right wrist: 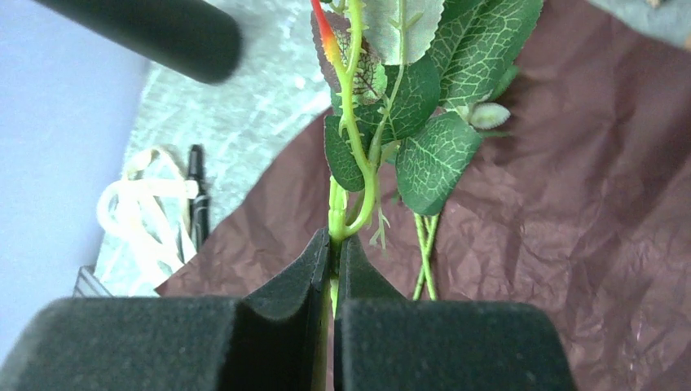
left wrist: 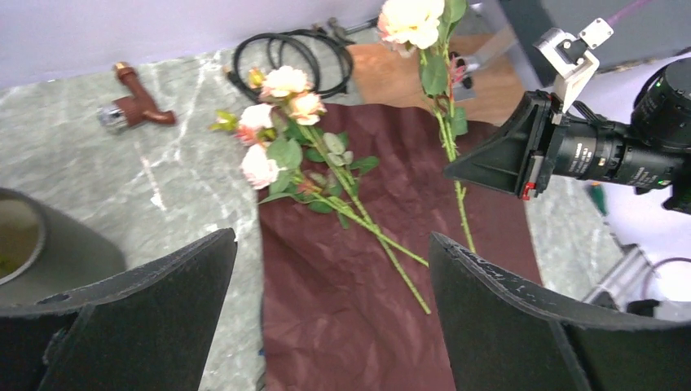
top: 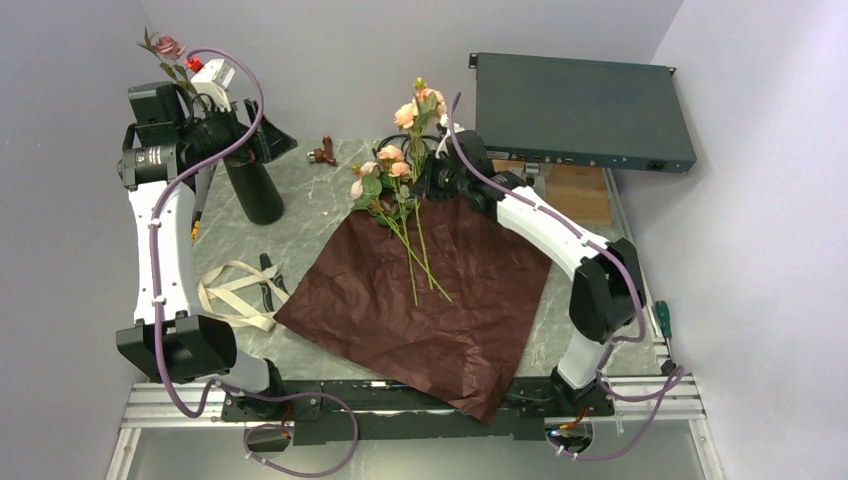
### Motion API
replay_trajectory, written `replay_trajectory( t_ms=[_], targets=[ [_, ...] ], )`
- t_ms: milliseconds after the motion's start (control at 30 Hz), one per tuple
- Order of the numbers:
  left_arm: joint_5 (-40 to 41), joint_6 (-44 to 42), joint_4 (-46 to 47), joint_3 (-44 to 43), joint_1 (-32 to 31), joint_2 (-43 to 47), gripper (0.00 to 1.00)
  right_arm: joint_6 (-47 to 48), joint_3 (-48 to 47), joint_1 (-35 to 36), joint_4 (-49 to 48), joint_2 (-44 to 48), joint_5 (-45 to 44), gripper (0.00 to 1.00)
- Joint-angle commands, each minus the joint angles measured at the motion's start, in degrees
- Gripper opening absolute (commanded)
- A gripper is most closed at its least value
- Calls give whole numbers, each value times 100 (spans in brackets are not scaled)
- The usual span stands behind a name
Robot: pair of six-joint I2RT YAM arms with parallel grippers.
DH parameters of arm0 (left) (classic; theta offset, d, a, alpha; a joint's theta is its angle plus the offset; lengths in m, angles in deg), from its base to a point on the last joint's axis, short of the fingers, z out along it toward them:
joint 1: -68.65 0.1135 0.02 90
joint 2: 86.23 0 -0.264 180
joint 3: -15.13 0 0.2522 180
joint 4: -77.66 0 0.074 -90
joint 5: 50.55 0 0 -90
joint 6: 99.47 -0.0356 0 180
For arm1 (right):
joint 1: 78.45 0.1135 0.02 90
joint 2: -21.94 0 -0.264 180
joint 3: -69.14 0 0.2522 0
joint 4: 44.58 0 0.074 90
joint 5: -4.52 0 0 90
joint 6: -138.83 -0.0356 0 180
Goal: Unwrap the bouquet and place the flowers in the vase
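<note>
The dark maroon paper [top: 430, 300] of the bouquet lies spread open on the table. Several pink and peach flowers [top: 385, 175] lie at its far edge, with their stems [left wrist: 383, 240] across it. My right gripper [right wrist: 336, 244] is shut on the green stem [right wrist: 354, 147] of a peach rose [top: 415, 105] and holds it upright above the paper. The black vase [top: 255, 190] stands at the far left. A mauve rose [top: 168, 46] rises above it, its stem hidden behind my left wrist. My left gripper [left wrist: 330, 236] hangs open and empty beside the vase rim [left wrist: 24, 236].
The beige ribbon [top: 235, 295] and a black tool [top: 270, 280] lie left of the paper. Near the back edge are a brown fitting [top: 322, 153] and a coiled black cable [left wrist: 293, 57]. A dark flat box [top: 580, 110] sits at the back right. A screwdriver [top: 662, 320] lies at the right edge.
</note>
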Motion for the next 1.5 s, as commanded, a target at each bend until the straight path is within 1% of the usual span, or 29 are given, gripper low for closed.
replay_trajectory(
  t_ms=[0,133,200,300,367,467,533,600,700,800,1000,1133,1233,1400,1467],
  targets=[
    [-1036,454,236,-258,-23,-80,93,530,165,103,-1155,608,324,0],
    [-1551,620,231,-294,-94,-164,92,805,309,131,-1569,887,656,0],
    [-1844,705,217,-285,-157,-207,91,1019,366,141,-1807,1026,975,0],
    [-2478,915,237,-265,-273,-333,91,1371,532,150,-2133,1238,1394,0],
    [-2966,990,197,-317,-439,-453,90,1570,738,155,-2424,1379,1628,0],
    [-3287,941,165,-411,-786,-596,90,1757,902,167,-2619,1530,1912,0],
    [-3284,1001,313,-392,-1023,-642,89,1828,935,193,-2645,1596,2052,0],
    [-3271,1182,683,-266,-1189,-659,86,1877,994,217,-2682,1675,2169,0],
    [-3114,1314,1151,-86,-1607,-691,81,1881,1155,258,-2803,1822,2215,0],
    [-2838,1240,1326,-40,-1921,-785,74,1905,1226,320,-2767,1923,2205,0],
    [-2374,1203,1854,240,-2321,-840,62,1934,1329,373,-2674,2101,2130,0],
    [-2341,1368,2205,251,-2538,-944,56,1942,1383,444,-2575,2149,2110,0],
    [-2413,1572,2512,297,-2663,-983,46,1926,1411,466,-2543,2159,2122,0],
    [-2384,1713,2726,431,-2751,-968,33,1902,1413,475,-2506,2137,2136,0],
    [-2394,1889,2891,521,-2752,-941,25,1907,1404,475,-2498,2142,2137,0]
  ],
)
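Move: The left hand, open, goes for the stem of the flower already pinched in the right hand, about 28 cm to its right, 2 cm farther out and 17 cm lower. The vase stands some 6 cm ahead of the left hand, 7 cm to its left and 26 cm below. From the right hand, the vase is about 35 cm left, 6 cm out and 8 cm down; the flowers left lying sit roughly 4 cm left, 4 cm out, 19 cm below. Sweeping right about 22 cm and slightly back, away from above the vase, the left hand swings clockwise and narrows its fingers around the stem just above the right grip, without shutting fully. The right hand lifts the flower some 13 cm while drawing back 10 cm, its fingers tilting up and turning counter-clockwise, then holds nearly still, still pinching. ##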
